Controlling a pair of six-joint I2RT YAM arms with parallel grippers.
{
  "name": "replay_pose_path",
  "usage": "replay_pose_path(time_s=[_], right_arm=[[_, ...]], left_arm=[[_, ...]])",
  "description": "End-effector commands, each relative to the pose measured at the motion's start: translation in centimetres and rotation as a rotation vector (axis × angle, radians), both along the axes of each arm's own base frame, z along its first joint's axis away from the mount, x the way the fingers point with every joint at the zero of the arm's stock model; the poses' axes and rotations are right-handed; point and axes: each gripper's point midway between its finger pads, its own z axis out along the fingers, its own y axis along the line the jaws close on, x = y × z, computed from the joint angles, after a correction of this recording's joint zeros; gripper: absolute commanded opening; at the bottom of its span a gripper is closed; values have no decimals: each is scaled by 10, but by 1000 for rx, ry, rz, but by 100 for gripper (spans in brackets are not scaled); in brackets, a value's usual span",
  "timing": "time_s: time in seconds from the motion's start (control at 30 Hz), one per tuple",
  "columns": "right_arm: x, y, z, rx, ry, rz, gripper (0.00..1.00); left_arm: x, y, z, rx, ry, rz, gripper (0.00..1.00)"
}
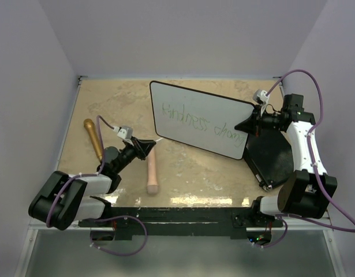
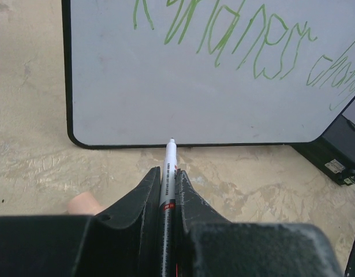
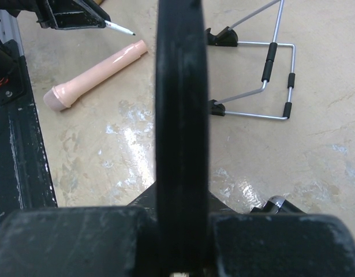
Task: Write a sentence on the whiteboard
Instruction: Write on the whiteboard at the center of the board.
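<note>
The whiteboard (image 1: 197, 118) stands tilted in the middle of the table, and its black rim (image 3: 181, 104) runs up the centre of the right wrist view. On it is the sentence (image 1: 197, 124) in thin green handwriting (image 2: 240, 46), reading about "kindness chang". My right gripper (image 1: 250, 123) is shut on the board's right edge, with the rim filling the gap at its jaws (image 3: 181, 199). My left gripper (image 1: 144, 147) is shut on a white marker (image 2: 168, 164). The marker's tip sits right at the board's lower rim near the left corner (image 2: 85, 141); whether it touches is unclear.
A pink cylinder (image 1: 152, 170) lies on the table just right of my left gripper. A golden-brown handle (image 1: 93, 138) lies at the left. A black flat case (image 1: 274, 156) lies under my right arm. A wire stand (image 3: 269, 75) sits behind the board.
</note>
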Motion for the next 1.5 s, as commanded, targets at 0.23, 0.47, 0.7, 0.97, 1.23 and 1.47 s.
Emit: replay_pose_path(time_s=[0.23, 0.47, 0.7, 0.97, 1.23, 1.47], right_arm=[[9, -10, -6, -75, -23, -47, 0], [10, -10, -7, -78, -23, -49, 0], [11, -11, -8, -78, -19, -51, 0], [10, -11, -8, -78, -19, -49, 0], [10, -11, -8, -78, -19, -49, 0], [10, -11, -8, -78, -18, -52, 0]], left_arm=[[54, -17, 50, -2, -230, 2, 0], [72, -15, 31, 22, -181, 47, 0], [72, -3, 29, 42, -189, 110, 0], [76, 8, 28, 55, -180, 169, 0], [80, 8, 24, 65, -168, 178, 0], [83, 5, 19, 77, -151, 160, 0]])
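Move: The left hand, holding the marker, has the bare lower-left part of the whiteboard about 13 cm ahead, 3 cm to its right and level with it. The k of "kindness" is some 15 cm ahead, 5 cm right and 5 cm up; the pink baton's middle lies 5 cm back, 2 cm right and 13 cm below. From the right hand, pinching the board's right edge, that bare spot is about 34 cm left, 5 cm ahead and 7 cm lower. The left hand carries the marker quickly forward about 6 cm, drifting some 2 cm to its right at first, towards the bare lower-left part of the whiteboard under "kindness". It then eases on another 1 cm or so forward while coming back 2 cm left and turning under 10 degrees counter-clockwise, and settles with the tip close to the board, while the right hand stays still and keeps its pinch on the board's right edge. ##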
